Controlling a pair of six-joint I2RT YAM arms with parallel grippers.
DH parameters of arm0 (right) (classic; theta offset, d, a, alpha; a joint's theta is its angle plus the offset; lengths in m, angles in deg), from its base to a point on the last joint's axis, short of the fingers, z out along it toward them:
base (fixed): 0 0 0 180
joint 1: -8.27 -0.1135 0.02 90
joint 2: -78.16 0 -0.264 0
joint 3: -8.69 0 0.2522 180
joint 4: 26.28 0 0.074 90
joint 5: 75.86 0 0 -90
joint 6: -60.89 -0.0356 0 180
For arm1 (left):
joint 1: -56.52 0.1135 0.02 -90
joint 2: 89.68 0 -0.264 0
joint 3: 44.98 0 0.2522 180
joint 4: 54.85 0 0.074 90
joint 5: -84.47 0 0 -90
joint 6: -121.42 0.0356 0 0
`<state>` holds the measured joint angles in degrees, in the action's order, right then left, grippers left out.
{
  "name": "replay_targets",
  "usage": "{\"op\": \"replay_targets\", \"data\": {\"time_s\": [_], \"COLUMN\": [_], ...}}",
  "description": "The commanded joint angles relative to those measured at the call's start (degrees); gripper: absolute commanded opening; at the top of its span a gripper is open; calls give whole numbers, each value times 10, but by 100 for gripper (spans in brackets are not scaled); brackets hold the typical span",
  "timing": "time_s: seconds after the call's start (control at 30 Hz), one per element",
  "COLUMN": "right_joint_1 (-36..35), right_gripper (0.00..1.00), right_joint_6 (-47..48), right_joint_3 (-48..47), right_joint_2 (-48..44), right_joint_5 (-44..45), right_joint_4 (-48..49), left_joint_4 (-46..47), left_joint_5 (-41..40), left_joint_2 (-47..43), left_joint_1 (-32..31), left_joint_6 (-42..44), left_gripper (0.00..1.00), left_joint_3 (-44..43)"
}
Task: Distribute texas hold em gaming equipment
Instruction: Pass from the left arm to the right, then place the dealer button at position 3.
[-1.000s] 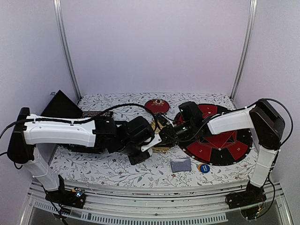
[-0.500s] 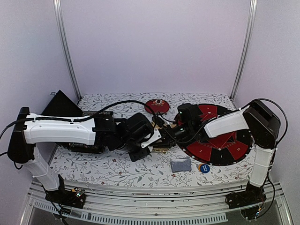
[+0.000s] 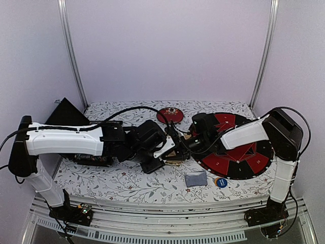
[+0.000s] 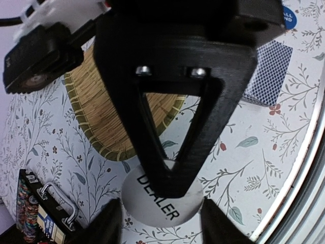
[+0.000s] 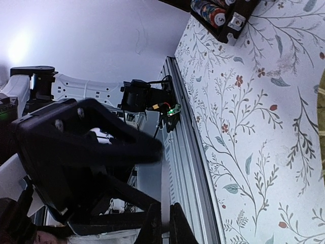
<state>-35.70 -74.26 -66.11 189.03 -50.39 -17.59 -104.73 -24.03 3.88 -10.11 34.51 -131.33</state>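
Observation:
A white round button [image 4: 152,209] marked DEALER hangs above the floral cloth. My left gripper [image 4: 161,217] is opening, with a fingertip at each side of its rim. My right gripper [image 5: 166,224] is shut across the button's [image 5: 165,193] flat faces, so it shows edge-on in the right wrist view. From above, the left gripper [image 3: 170,147] and right gripper [image 3: 184,144] meet over the woven bamboo tray [image 3: 175,161]. The grey-blue card deck [image 3: 195,178] and a blue chip [image 3: 221,181] lie near the front edge.
A black case of poker chips [image 4: 35,216] sits at the left under my left arm. A round red dish [image 3: 169,114] stands at the back. A large red-and-black round board [image 3: 238,150] fills the right side. A black wedge [image 3: 66,114] stands at far left.
My right gripper's fingers have shut on the button. My left gripper has drifted a little toward the back, both staying together over the tray.

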Motion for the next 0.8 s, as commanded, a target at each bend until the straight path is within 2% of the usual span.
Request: {"op": "replay_targets", "data": {"time_s": [0.0, 0.03, 0.13, 0.27, 0.4, 0.53, 0.77], "right_joint_1": [35, 60, 134, 244, 331, 353, 353], "right_gripper": [2, 2, 2, 2, 2, 2, 2], "right_joint_6": [40, 66, 130, 211, 271, 295, 304], "right_joint_3": [3, 3, 1, -18, -32, -55, -74], "right_joint_2": [-42, -58, -107, -153, -161, -140, -71], "right_joint_5": [21, 30, 53, 96, 164, 248, 226], "right_joint_4": [-76, -102, -186, -304, -384, -427, -456], "left_joint_4": [19, 18, 27, 63, 96, 117, 139], "left_joint_5": [-12, -9, 23, 66, 89, 113, 141], "left_joint_2": [-14, -21, -42, -67, -83, -87, -78], "left_joint_1": [21, 28, 63, 110, 151, 187, 243], "left_joint_6": [-18, -25, -45, -64, -72, -69, -40], "left_gripper": [75, 84, 93, 95, 97, 97, 98], "left_joint_3": [9, 14, 34, 70, 101, 114, 103]}}
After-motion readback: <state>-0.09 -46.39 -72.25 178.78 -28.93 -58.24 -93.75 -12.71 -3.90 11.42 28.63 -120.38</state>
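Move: Both grippers hold the dealer button, its middle in the left fingers and about 2 cm left of the right hand point. The round mat's middle lies roughly 33 cm right, 16 cm ahead and 14 cm below either hand. From the right hand, the woven tray is 16 cm ahead, 5 cm right; the card box 16 cm right, 3 cm back. The chip case sits 27 cm left and 17 cm ahead of the left hand. Open the left fingers wide to let go of the dealer button and draw that hand forward and left, some 12 cm, towards the chip case. Keep the right fingers shut on the button and sweep it about 25 cm right and 19 cm forward to above the mat, rising 4 cm midway then sinking, swinging the wrist clockwise some 40 degrees and tipping the fingers down. ##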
